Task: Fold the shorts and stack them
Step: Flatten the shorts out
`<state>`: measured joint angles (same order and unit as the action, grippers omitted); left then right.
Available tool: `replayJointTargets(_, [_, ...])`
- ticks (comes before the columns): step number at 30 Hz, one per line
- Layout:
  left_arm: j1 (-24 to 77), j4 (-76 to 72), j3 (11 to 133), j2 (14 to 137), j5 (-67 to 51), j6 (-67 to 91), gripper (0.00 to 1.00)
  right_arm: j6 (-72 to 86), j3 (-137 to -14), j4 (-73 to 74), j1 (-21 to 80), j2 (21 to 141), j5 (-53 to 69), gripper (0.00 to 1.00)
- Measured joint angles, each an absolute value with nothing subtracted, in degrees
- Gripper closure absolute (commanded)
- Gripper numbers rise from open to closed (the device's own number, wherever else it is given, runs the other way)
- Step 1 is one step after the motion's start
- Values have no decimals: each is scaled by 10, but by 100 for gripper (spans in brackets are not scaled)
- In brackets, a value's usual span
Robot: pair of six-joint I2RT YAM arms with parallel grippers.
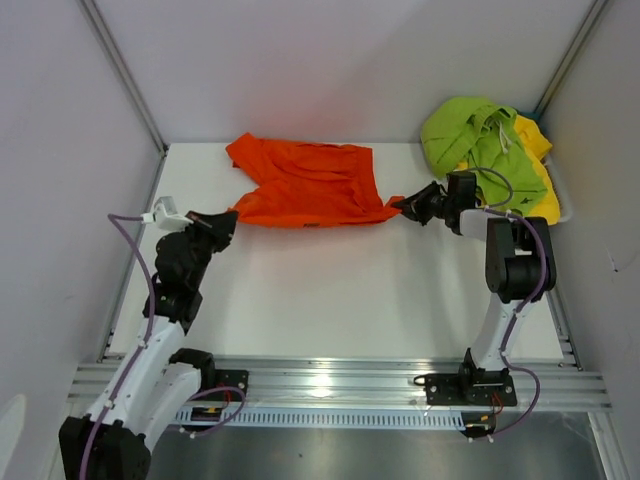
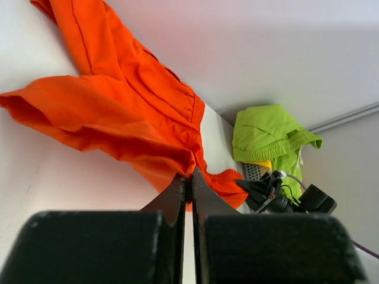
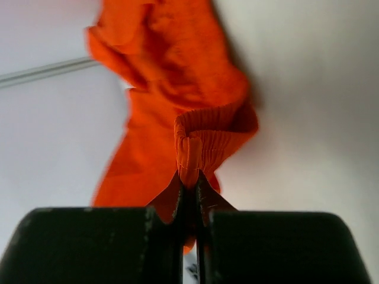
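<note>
The orange shorts [image 1: 305, 185] hang stretched between both grippers over the back of the white table [image 1: 330, 290]. My left gripper [image 1: 228, 219] is shut on their left corner, where thin orange cloth [image 2: 118, 112] is pinched at the tips [image 2: 190, 173]. My right gripper [image 1: 408, 207] is shut on the ribbed waistband [image 3: 204, 139] at the shorts' right end [image 3: 189, 177]. One leg of the shorts [image 1: 248, 152] trails toward the back. Lime green shorts [image 1: 475, 135] lie heaped at the back right over yellow ones [image 1: 535, 150].
The heap rests in a pale tray [image 1: 562, 205] at the table's right edge. Grey walls with metal posts [image 1: 125, 75] close in the back and sides. A metal rail [image 1: 330, 380] runs along the near edge by the arm bases.
</note>
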<state>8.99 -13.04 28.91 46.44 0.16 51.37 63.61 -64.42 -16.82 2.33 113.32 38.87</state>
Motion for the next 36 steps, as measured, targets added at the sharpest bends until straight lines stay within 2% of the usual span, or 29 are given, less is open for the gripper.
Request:
replayJointTargets(7, [91, 41, 283, 373, 14, 502, 100, 470, -638, 51, 61, 1073, 257, 100])
replayJointTargets(17, [91, 220, 233, 227, 13, 495, 100, 399, -507, 154, 99, 938, 125, 100])
replayJointTargets(25, [103, 288, 191, 175, -12, 495, 100, 374, -474, 210, 101, 869, 57, 100])
replayJointTargets(28, [116, 291, 185, 161, -25, 495, 83, 365, -465, 228, 101, 848, 36, 96])
replayJointTargets(31, [134, 289, 184, 159, -34, 488, 47, 356, -465, 240, 100, 841, 8, 94])
replayJointTargets(36, [164, 290, 184, 158, -36, 491, 45, 344, -466, 255, 96, 841, -21, 92])
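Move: Both my hands still pinch the ends of the red shorts' waistband. Bare table for the left end lies roughly 16 cm back and 24 cm below my left hand; the shorts' body is some 30 cm ahead, 11 cm right, down on the table. My right hand's spot is about 17 cm back, 9 cm right and 9 cm below it; from that hand the body is 18 cm ahead, 23 cm left, and the clothes basket 12 cm ahead, 28 cm right, about level. I draw the waistband back towards my base and down onto the bare table. My left hand goes about 13 cm back and 12 cm down, tipping its fingers some 20 degrees lower, then opens and lets go of its end; my right hand keeps its pinch, going about 17 cm back, 9 cm right and 6 cm down as it rolls some 50 degrees until its fingers point steeply down. ##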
